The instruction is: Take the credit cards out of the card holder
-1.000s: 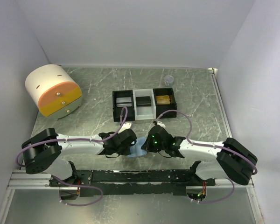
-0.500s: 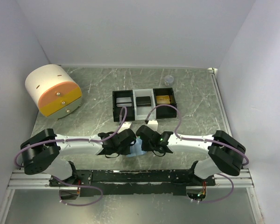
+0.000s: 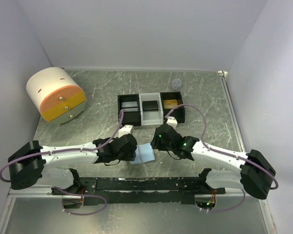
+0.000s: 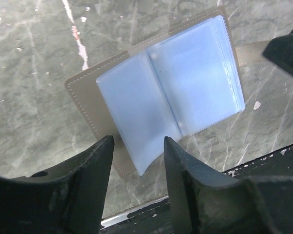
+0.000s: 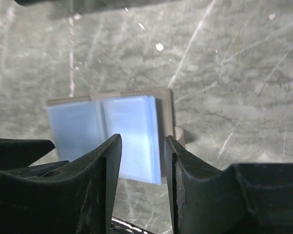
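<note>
The card holder (image 3: pixel 145 153) lies spread open on the marble table near the front edge, grey leaves down, pale blue sleeves (image 4: pixel 166 92) up. No card shows in the sleeves that face up. My left gripper (image 4: pixel 138 141) hovers open over its near-left corner, touching nothing. My right gripper (image 5: pixel 143 139) hangs open above the holder's right leaf (image 5: pixel 132 131), also empty. In the top view the left gripper (image 3: pixel 133 155) and right gripper (image 3: pixel 156 142) flank the holder. Flat card-like pieces lie in the black-and-white tray (image 3: pixel 140 119): a dark one (image 3: pixel 150 106) and a gold one (image 3: pixel 171 103).
A round white and orange drawer unit (image 3: pixel 56 95) stands at the back left. A small clear cup (image 3: pixel 176 84) sits behind the tray. The black mounting rail (image 3: pixel 146 184) runs along the front edge. White walls enclose the table.
Both grippers have gone from shut to open and drawn apart, the left one leftward and the right one rightward. The card holder now lies uncovered and spread open between them.
</note>
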`<control>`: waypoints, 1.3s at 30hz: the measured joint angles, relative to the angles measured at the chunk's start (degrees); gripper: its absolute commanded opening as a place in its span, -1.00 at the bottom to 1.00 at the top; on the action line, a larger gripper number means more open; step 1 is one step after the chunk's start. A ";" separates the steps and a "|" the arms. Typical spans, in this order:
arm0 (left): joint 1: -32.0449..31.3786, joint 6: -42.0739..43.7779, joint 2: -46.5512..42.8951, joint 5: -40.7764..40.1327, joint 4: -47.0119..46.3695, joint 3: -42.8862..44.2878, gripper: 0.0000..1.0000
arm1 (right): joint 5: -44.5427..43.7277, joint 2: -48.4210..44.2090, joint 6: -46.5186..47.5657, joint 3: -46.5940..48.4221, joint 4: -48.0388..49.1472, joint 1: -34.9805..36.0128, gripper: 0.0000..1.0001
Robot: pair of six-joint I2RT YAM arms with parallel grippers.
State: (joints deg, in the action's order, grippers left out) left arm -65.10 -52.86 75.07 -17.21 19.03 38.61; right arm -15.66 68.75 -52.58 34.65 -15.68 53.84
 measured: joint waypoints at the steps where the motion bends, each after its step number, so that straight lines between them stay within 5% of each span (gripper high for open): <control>1: 0.00 0.00 -0.61 -0.42 0.61 0.00 0.25 | 0.66 -1.33 0.61 -0.24 0.74 -0.81 -0.18; 7: 0.00 -0.15 -4.48 -3.82 5.99 0.11 0.43 | 9.94 -5.38 3.45 -4.59 11.50 -2.32 -0.16; 12: 0.00 -0.33 -9.77 -6.23 9.99 1.03 0.71 | 19.19 0.66 3.43 -9.16 20.90 -2.29 -0.21; 21: 0.26 1.49 -16.57 -10.47 17.46 5.84 1.00 | 16.96 5.62 4.70 -5.53 15.19 -2.14 -0.16; 24: 2.14 3.52 -17.79 -11.26 19.67 7.45 1.00 | 14.67 2.38 6.36 -3.56 12.26 -2.14 0.06; 29: 12.11 9.68 -21.40 -10.32 21.40 9.16 0.99 | 6.67 -8.07 10.08 0.90 7.96 -2.14 0.44; 34: 25.22 17.16 -24.76 -7.65 21.53 11.02 0.99 | -5.60 -15.13 15.39 4.94 4.76 -3.02 0.60; 39: 35.41 23.30 -24.63 -6.67 21.03 12.39 1.00 | -10.64 -19.04 21.88 5.84 4.24 -13.35 0.67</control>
State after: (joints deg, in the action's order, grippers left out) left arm -29.69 -29.56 50.43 -23.88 40.05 51.00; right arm -26.30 49.71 -30.70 40.49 -11.44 40.49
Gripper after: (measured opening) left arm 0.998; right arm 0.819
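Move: About 7 cm to the right hand's left, 2 cm nearer the base and some 5 cm below, lies the middle of the open card holder with its blue sleeves. From the left hand, that middle is roughly 4 cm right, 3 cm farther out and 4 cm down. The three-part tray stands beyond, its middle about 20 cm ahead of the right hand and 2 cm left. Drawing away up and to the left, the left hand ends about 20 cm left, 15 cm higher and 10 cm farther out, opening wide from half open. The right, rising briefly, swings left and back down over the holder, low enough that a touch can't be ruled out; then it lifts nearly 20 cm, going forward and right as its fingers tip up some 30 degrees and open further. ##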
